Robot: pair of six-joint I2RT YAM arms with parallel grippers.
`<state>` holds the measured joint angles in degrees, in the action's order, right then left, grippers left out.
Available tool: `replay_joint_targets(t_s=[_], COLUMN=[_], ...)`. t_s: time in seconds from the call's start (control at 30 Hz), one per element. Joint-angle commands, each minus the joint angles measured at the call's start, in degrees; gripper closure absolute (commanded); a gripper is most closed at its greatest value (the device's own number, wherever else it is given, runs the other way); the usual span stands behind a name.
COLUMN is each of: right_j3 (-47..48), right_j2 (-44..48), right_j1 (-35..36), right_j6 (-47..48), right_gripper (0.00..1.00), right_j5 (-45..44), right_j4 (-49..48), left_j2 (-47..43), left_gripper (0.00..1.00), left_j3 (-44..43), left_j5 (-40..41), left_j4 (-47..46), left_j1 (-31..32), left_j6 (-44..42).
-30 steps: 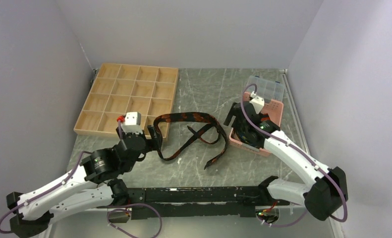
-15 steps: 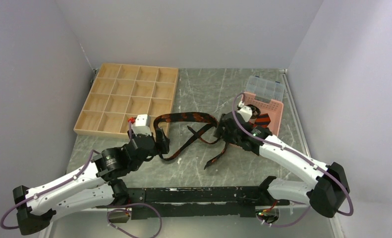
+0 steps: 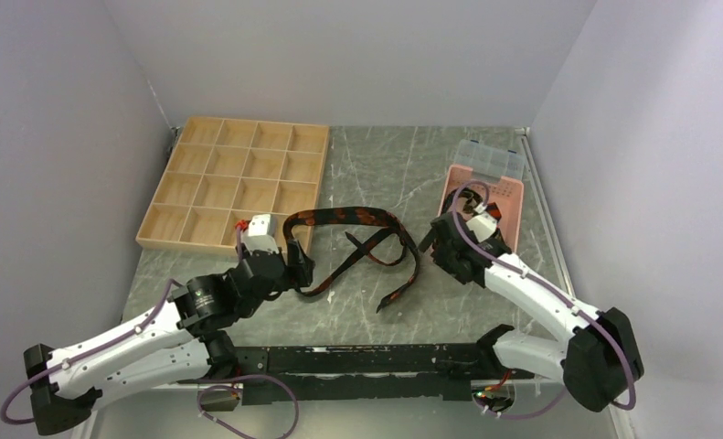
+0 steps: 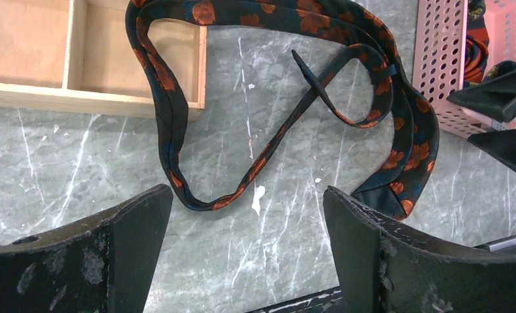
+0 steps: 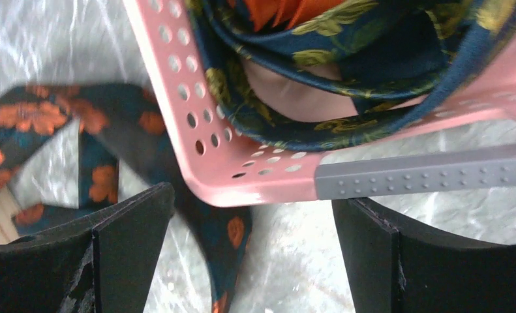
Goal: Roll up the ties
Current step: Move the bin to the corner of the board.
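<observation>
One tie [image 3: 357, 240], black with orange blotches, lies in loose loops on the marble table; its left loop rests over the wooden tray's corner. My left gripper [image 3: 299, 267] hangs open just near of the tie's lowest bend [image 4: 206, 201], holding nothing [image 4: 245, 195]. My right gripper [image 3: 438, 243] is open at the near left corner of the pink basket [image 3: 499, 197]. The basket's rim [image 5: 196, 134] sits right ahead of the jaws [image 5: 252, 195], and the tie's pointed end [image 5: 232, 251] lies on the table between the fingers. More ties [image 5: 294, 78], dark blue with yellow-green and orange, lie inside the basket.
A wooden tray with several compartments [image 3: 239, 178] stands at the back left. A clear plastic organiser box [image 3: 493, 161] sits behind the basket. Grey walls close in on both sides and at the back. The black base rail [image 3: 357, 358] runs along the near edge.
My right gripper has come out of the basket, swung left toward the tie, then returned to the basket's near corner with its jaws wider. The left gripper moved slightly right.
</observation>
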<state>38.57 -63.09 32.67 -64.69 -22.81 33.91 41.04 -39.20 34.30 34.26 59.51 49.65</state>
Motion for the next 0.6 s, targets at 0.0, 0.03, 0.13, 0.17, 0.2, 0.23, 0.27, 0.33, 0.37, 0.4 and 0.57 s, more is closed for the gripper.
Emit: replay_joint_targets(t_s=[0.0,0.03,0.13,0.17,0.2,0.23,0.27,0.33,0.37,0.4,0.57], right_j3=[-0.3,-0.2,0.6,1.0,1.3,1.7,2.4,4.2,5.0,5.6,6.9], right_j2=[-0.6,-1.2,-3.4,-4.1,-5.0,-6.2,-7.6,-10.8,-12.4,-13.6,-16.5], right_j1=[-7.8,-9.6,-14.7,-15.8,-16.9,-18.7,-19.8,-20.9,-21.4,-22.2,-27.0], right_j6=[3.9,4.5,6.1,6.5,6.9,7.3,7.4,7.8,7.8,7.9,8.8], right_gripper=[0.03,0.03,0.03,0.03,0.03,0.03,0.03,0.03,0.03,0.04,0.03], right_j5=[-2.0,-1.9,-1.3,-1.6,-1.6,-0.9,0.0,0.5,0.3,0.4,0.1], right_j4=[-4.7,-5.5,-7.7,-8.6,-9.8,-10.8,-11.5,-11.9,-11.9,-12.0,-13.7], left_j2=[-1.6,-1.7,-1.6,-1.5,-1.5,-1.6,-1.7,-2.3,-2.8,-3.2,-5.6], left_gripper=[0.07,0.07,0.07,0.07,0.07,0.07,0.07,0.07,0.07,0.07,0.07], left_j3=[0.2,0.3,-0.1,-0.3,-0.5,-0.7,-0.9,-1.0,-1.1,-1.1,-0.8], left_j5=[-0.3,-0.4,-0.3,-0.2,-0.1,0.1,0.3,0.6,0.8,0.9,2.3], left_j4=[-0.2,-0.3,0.3,0.6,1.1,1.5,2.1,2.9,3.3,3.8,6.2], left_j1=[0.2,0.2,0.2,0.2,0.3,0.2,0.2,0.2,0.2,0.2,0.2], left_j6=[1.5,1.4,1.0,0.8,0.7,0.6,0.6,0.7,0.8,0.8,1.4])
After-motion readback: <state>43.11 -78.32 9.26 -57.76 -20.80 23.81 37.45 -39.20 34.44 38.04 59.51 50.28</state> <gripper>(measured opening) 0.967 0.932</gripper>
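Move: The bin's middle lies about 10 cm ahead of the right hand and 8 cm to its right, a little below it, with the bin's near left corner already in front of the open fingers. The clear organiser box stands beyond the bin, some 26 cm ahead and 12 cm right of the hand. The patterned tie is spread on the table about 24 cm to the hand's left, level with it. From the left hand the bin is roughly 14 cm ahead and 42 cm right. The bin is still being shoved by its near left corner: the right hand sweeps right about 9 cm and forward about 7 cm, towards the board's far right corner, sinking slightly. The wrist turns clockwise some 15 degrees while the fingers stay wide open, straddling the corner, the left finger pushing along the left wall. ##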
